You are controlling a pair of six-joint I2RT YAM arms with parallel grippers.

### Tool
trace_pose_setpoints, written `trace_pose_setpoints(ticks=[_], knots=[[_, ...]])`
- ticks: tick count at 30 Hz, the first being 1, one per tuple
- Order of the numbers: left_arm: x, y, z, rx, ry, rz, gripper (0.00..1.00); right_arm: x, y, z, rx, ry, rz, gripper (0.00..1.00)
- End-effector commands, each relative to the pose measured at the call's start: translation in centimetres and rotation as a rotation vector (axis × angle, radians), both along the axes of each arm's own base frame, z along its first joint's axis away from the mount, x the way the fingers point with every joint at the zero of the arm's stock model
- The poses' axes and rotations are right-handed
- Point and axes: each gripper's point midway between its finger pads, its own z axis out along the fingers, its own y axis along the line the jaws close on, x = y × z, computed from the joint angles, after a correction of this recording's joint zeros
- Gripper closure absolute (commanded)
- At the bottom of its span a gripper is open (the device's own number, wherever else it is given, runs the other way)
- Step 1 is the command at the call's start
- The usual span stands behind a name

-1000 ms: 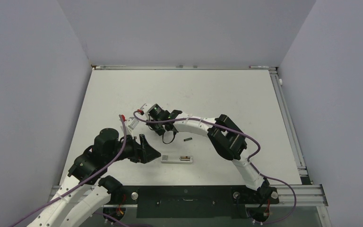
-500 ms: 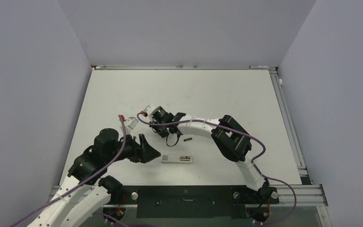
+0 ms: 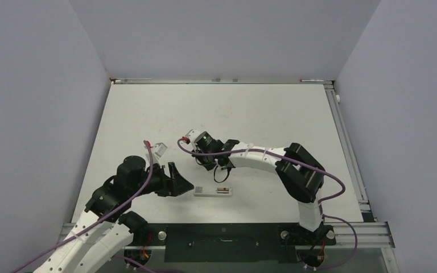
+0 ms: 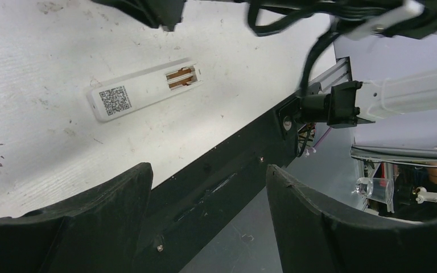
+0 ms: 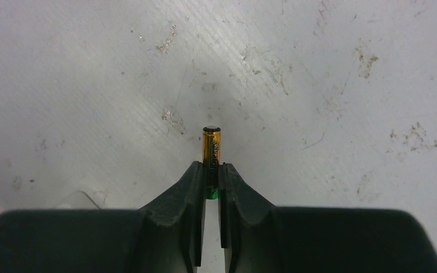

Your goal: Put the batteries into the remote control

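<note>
The white remote control [image 3: 213, 191] [image 4: 142, 90] lies back up near the table's front edge. Its open battery recess [image 4: 181, 78] shows brownish-gold strips. My right gripper [image 5: 211, 166] [image 3: 217, 170] hangs just behind the remote. It is shut on a yellow-gold battery [image 5: 211, 145] with a green end, which sticks out past the fingertips over bare table. My left gripper [image 4: 206, 169] [image 3: 180, 183] stands open and holds nothing. It is left of the remote, with its fingers high over the table.
The black front rail [image 4: 227, 165] [image 3: 222, 234] runs along the near edge below the remote. The right arm's purple cable [image 3: 333, 187] loops out to the right. A small white piece [image 3: 159, 149] shows beside the left wrist.
The right arm has swung right and nearer to the remote, still shut on the battery. A small dark cylinder that lay behind the remote is now covered by that arm. The left arm has not moved.
</note>
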Motion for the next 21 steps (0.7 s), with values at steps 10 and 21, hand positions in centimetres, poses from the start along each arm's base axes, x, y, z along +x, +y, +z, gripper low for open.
trace_pose_setpoints(ticks=[10, 21], knots=[[1.6, -0.8, -1.6, -0.031, 0.050, 0.062, 0.31, -1.9, -4.4, 6.6, 0.070, -0.099, -0.039, 0.91], [3.1, -1.2, -5.3, 0.028, 0.126, 0.102, 0.31, -5.1, -8.9, 7.1, 0.031, -0.114, 0.012, 0.91]])
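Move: The remote control lies about 10 cm back and 2 cm right of the right hand, which already holds the orange battery, and some 3 cm below it. The battery slot is about 6 cm right and 10 cm back from that hand; the green battery is about 7 cm right and 1 cm ahead. For the empty left hand the remote control lies about 10 cm right, 3 cm ahead and 18 cm below. Rightward, up and back, the right hand carries the orange battery in its shut grip about 7 cm right, 6 cm up and 4 cm back, coming high between the green battery and the remote control's slot; the rise eases off near the end. Meanwhile the left hand sinks about 5 cm towards the remote control, easing slightly forward and tipping some 10 degrees downward, fingers staying open. ##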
